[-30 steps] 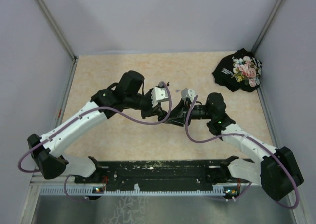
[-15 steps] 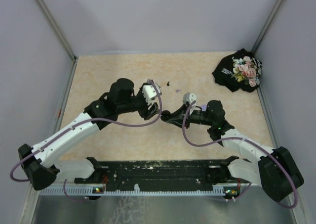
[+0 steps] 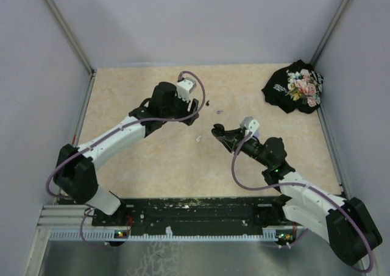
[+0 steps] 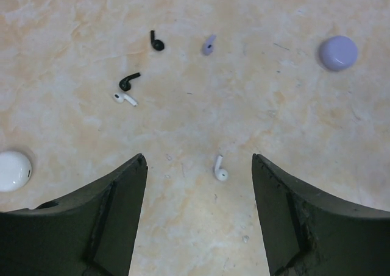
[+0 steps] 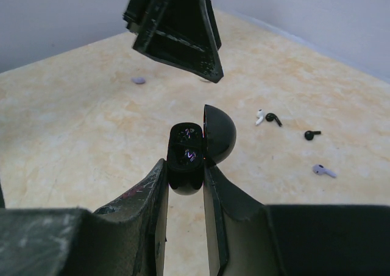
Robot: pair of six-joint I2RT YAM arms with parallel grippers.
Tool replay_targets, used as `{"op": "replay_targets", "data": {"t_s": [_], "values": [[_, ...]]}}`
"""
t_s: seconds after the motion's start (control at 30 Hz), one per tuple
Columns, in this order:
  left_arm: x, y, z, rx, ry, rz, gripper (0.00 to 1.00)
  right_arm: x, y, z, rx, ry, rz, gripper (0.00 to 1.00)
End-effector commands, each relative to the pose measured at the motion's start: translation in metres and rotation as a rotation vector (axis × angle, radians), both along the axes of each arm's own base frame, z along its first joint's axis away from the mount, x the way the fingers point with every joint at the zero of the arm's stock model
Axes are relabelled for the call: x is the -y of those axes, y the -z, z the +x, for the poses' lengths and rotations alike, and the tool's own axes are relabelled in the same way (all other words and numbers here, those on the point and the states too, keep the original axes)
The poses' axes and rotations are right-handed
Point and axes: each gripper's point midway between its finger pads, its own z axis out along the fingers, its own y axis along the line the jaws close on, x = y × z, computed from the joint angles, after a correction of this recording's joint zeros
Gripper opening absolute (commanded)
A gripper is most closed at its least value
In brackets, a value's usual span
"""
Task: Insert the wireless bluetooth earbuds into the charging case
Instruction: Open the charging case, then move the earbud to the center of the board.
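My right gripper [image 5: 184, 166] is shut on an open black charging case [image 5: 186, 148], held above the table with its lid [image 5: 220, 133] swung to the right. The left gripper [image 4: 198, 160] is open over the table, holding nothing. A white earbud [image 4: 220, 168] lies on the table between its fingers. Beyond lie two black earbuds [image 4: 157, 41] [image 4: 128, 80], another white earbud [image 4: 124, 99] and a purple earbud [image 4: 208, 44]. From above, the left gripper [image 3: 194, 115] hangs left of the case [image 3: 219, 131], apart from it.
A lavender round case [image 4: 338, 52] and a white round case [image 4: 13, 170] lie on the beige table [image 3: 140, 160]. A black floral cloth [image 3: 295, 87] sits in the back right corner. Grey walls close in the sides and back.
The left gripper has opened and drawn back toward the far side of the table, away from the case. My right arm has carried the black case rightward and farther back. A white earbud now lies on the table.
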Motion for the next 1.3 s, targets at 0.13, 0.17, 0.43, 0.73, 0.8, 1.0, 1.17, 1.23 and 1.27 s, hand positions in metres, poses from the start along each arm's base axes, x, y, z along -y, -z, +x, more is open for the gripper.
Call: {"op": "replay_targets", "data": {"t_s": [0.13,0.17,0.43,0.73,0.8,1.0,1.17,1.23,1.27], "values": [[0.015,0.039,0.075,-0.093,-0.106,-0.013,0.74,0.01,-0.022,0.01,0.08,0.091,0.037,0.0],[0.016,0.042,0.085,-0.098,-0.117,-0.009,0.74,0.01,-0.022,0.01,0.08,0.091,0.037,0.0],[0.028,0.08,0.142,-0.124,-0.115,0.018,0.73,0.011,-0.015,0.012,0.061,0.098,0.022,0.0],[0.063,0.103,0.172,-0.05,0.001,-0.048,0.62,0.008,-0.003,0.016,0.029,0.09,-0.007,0.0],[0.069,0.113,0.175,-0.044,0.025,-0.054,0.59,0.005,0.0,0.016,0.019,0.08,-0.014,0.0],[0.076,0.143,0.183,-0.076,0.025,-0.046,0.54,0.001,0.005,0.015,0.001,0.052,-0.028,0.0],[0.075,0.157,0.185,-0.09,-0.001,-0.031,0.49,0.0,0.009,0.013,-0.008,0.043,-0.038,0.0],[0.074,0.165,0.184,-0.098,-0.006,-0.008,0.48,0.0,0.007,0.014,-0.004,0.043,-0.039,0.0],[0.074,0.168,0.184,-0.103,-0.011,0.002,0.48,0.0,0.007,0.014,-0.006,0.043,-0.04,0.0]]}}
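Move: The black earbud that lies on its own is roughly 19 cm ahead of the left hand, 8 cm to its right and 19 cm below. The other black earbud lies about 7 cm left of it and 3 cm nearer, with a white earbud just beyond that, some 9 cm left and 4 cm nearer. The purple earbud is about 6 cm right of it and 5 cm nearer. From the right hand, the lone black earbud is about 25 cm ahead and 5 cm left. The lone black earbud is what the empty left hand makes for: it swings forward about 18 cm while dropping some 17, drifting right late on, and tips down slightly. Its wide-open fingers narrow to about half, stopping just above the earbud, one each side, no touch visible. The right hand keeps its grip on the already open black case and sinks a few centimetres. ##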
